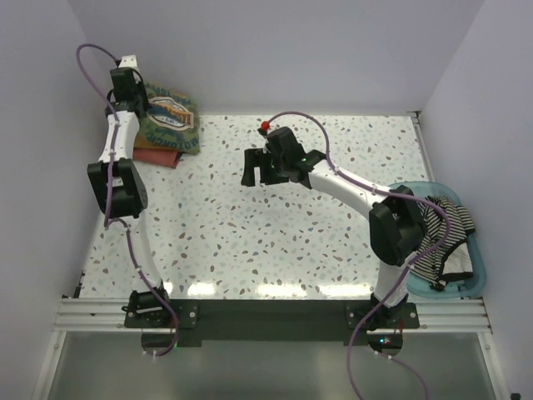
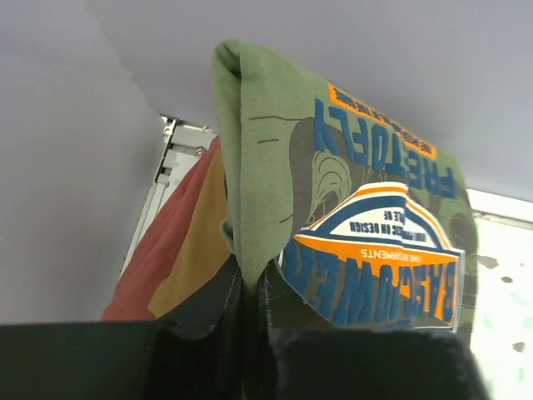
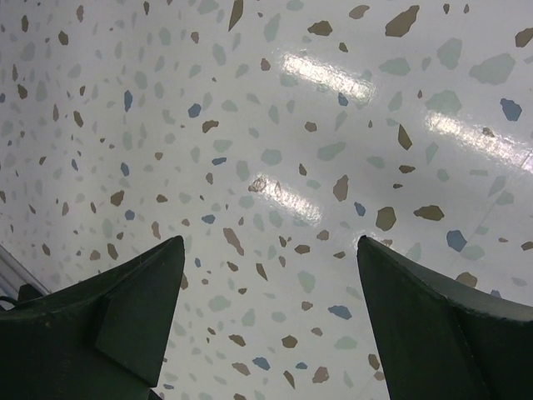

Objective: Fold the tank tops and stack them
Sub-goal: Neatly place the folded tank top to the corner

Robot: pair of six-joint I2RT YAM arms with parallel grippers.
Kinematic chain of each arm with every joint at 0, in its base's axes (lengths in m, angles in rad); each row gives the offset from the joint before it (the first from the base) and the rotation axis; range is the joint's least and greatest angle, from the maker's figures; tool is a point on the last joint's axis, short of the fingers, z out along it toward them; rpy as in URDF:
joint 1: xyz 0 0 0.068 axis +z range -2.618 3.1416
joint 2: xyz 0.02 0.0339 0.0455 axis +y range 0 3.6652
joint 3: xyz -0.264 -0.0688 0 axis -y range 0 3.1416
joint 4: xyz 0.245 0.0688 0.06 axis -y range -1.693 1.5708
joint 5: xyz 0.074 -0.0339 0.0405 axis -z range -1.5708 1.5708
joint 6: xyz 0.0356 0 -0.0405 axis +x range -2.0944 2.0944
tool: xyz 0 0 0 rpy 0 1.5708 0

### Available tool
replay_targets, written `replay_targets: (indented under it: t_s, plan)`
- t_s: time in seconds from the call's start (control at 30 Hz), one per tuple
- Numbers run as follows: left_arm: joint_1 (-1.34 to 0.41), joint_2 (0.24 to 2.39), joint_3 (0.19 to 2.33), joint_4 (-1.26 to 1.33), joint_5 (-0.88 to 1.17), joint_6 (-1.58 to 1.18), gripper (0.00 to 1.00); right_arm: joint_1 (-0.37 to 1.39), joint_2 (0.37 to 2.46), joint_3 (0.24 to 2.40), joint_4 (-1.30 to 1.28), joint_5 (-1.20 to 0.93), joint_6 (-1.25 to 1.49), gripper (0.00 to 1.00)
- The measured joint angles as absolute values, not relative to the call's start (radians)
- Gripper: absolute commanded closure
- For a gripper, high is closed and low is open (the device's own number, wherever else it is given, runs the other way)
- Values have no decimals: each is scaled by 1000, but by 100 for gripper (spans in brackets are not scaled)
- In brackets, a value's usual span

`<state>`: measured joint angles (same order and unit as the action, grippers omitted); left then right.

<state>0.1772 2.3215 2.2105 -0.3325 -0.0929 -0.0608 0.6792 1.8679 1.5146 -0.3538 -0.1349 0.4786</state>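
The folded olive green tank top (image 1: 171,118) with a printed graphic lies on a stack at the table's far left corner. The red top (image 1: 154,156) peeks out beneath it. My left gripper (image 1: 133,92) is shut on the green top's left edge. In the left wrist view the green top (image 2: 350,208) is pinched between the fingers (image 2: 250,333), with the mustard top (image 2: 196,250) and the red top (image 2: 158,250) under it. My right gripper (image 1: 260,169) hangs open and empty above the table's middle. The black-and-white striped top (image 1: 441,237) lies crumpled in the basket.
The translucent blue plastic basket (image 1: 479,283) stands at the table's right edge, beside the right arm's base. White walls close in the table at the back and sides. The right wrist view shows only speckled tabletop (image 3: 275,150) between the open fingers.
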Motion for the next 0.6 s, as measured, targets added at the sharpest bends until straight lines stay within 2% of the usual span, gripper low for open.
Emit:
replay_targets:
  t_s: [0.07, 0.1, 0.2, 0.33, 0.6]
  plan:
    - [185, 2342, 2210, -326, -104, -71, 68, 679, 1871, 1515, -354, -135, 477, 13]
    - [187, 2349, 2209, -323, -116, -78, 53, 679, 1872, 1515, -354, -134, 476, 12]
    - [190, 2359, 2184, -316, -197, -114, 44, 679, 1873, 1515, -356, -131, 467, 12]
    - [190, 2358, 2178, -307, -292, -171, 37, 679, 1873, 1515, -365, -121, 457, 12]
    - [176, 2274, 2072, -294, -289, -298, 36, 668, 1867, 1514, -412, -57, 450, 11]
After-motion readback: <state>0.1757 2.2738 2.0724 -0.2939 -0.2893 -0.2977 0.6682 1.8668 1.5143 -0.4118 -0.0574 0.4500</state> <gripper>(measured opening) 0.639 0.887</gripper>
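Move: The left hand, gripping the olive tank top near its left edge, is almost over the folded stack. The brown top lies about 13 cm below it, 2 cm back and 3 cm to its right. The red one beneath is some 6 cm back and 1 cm left, and the table's far-left corner roughly 7 cm ahead and 11 cm left. From the empty right hand the brown top is about 25 cm ahead, 33 cm left and 9 cm lower. The left fingers let go of the olive tank top over the stack, opening from nearly shut to about two-thirds while the hand sinks some 3 cm and slides about 4 cm left towards the corner. The hand, turning about 15 degrees counter-clockwise, then eases some 2 cm back to the right and a little towards its base, fingers clear. The open right hand drifts about 2 cm right, sinking slightly. ##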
